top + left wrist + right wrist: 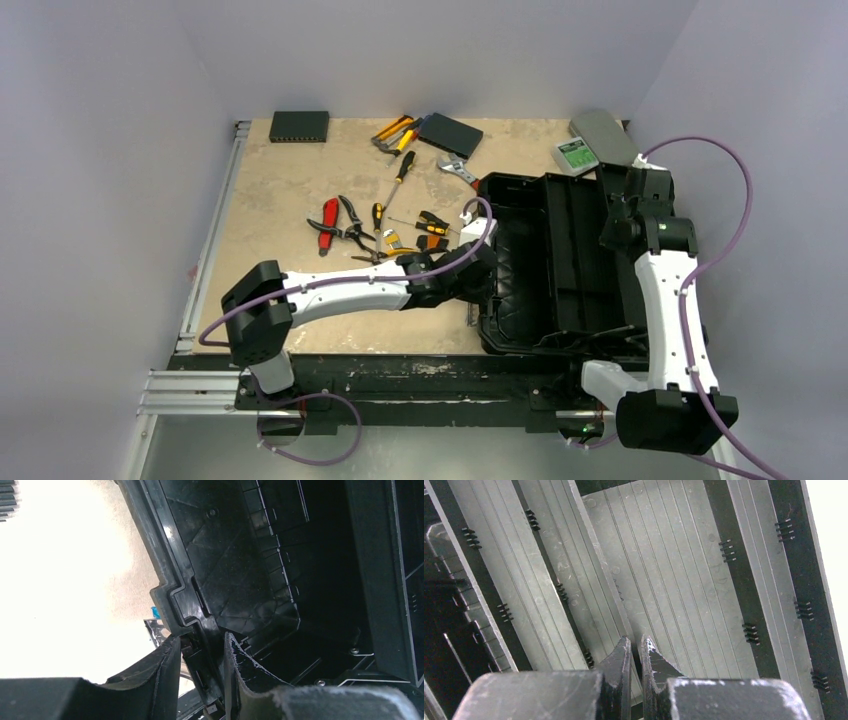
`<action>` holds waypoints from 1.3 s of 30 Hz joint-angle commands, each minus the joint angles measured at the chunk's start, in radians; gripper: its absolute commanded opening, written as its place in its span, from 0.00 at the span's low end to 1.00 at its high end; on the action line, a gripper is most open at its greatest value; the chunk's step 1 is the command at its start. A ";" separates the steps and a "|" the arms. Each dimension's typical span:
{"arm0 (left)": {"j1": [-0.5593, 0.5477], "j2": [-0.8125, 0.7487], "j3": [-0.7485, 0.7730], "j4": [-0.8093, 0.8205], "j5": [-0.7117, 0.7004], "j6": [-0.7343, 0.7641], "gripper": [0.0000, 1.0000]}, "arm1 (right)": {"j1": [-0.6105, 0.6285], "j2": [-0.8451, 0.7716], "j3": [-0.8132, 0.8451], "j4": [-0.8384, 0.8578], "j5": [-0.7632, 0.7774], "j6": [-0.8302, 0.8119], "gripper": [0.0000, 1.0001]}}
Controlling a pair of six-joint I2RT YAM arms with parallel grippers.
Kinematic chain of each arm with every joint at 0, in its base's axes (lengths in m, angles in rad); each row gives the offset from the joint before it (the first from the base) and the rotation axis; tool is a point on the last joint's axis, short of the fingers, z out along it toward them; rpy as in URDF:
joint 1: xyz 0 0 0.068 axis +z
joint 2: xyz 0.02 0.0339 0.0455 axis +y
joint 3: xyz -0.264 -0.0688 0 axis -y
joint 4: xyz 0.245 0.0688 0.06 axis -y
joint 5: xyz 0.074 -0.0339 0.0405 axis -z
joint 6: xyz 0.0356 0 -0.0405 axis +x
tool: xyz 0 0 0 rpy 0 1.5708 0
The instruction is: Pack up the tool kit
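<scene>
The black toolbox (530, 250) lies open at the right of the table, its lid (600, 255) folded out to the right. My left gripper (478, 272) reaches to the box's left wall. In the left wrist view that wall's rim (172, 587) stands between the fingers of the left gripper (201, 652), which is shut on it. My right gripper (634, 642) is shut on the thin edge of one of the lid's ribbed grey inner panels (664, 570). Hand tools lie loose on the table: red-handled pliers (327, 222), a yellow-black screwdriver (403, 168) and small yellow-black tools (430, 226).
A wrench (457, 170) and more yellow-handled tools (394, 131) lie towards the back. A flat black box (450, 134) and another black box (299, 125) sit at the far edge. A grey case with a green label (592, 143) stands behind the toolbox. The walls stand close on both sides.
</scene>
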 commanded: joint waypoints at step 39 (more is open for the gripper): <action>0.066 -0.003 0.252 -0.111 0.197 0.164 0.00 | 0.012 0.077 0.180 0.314 0.010 0.122 0.00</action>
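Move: Both hands already hold the open toolbox. Its bin's middle lies about 8 cm ahead, 8 cm right and 7 cm below the left hand, on the bin's left rim; the brush lies 12 cm ahead and 12 cm left, the wrench 29 cm ahead and 6 cm left. From the right hand, on a tray divider, the bin's middle is 4 cm back and 18 cm left, the green case 19 cm ahead and 7 cm left. Still pinching the toolbox's left rim and a tray divider, the left and right hands together shove it forward about 10 cm towards the green case, slow at first, then quicker. They pause briefly and reverse, drawing back some 4 cm on the left and 3 cm on the right. The left wrist tilts roughly 10 degrees on the way out and then undoes it; both grips stay closed. ##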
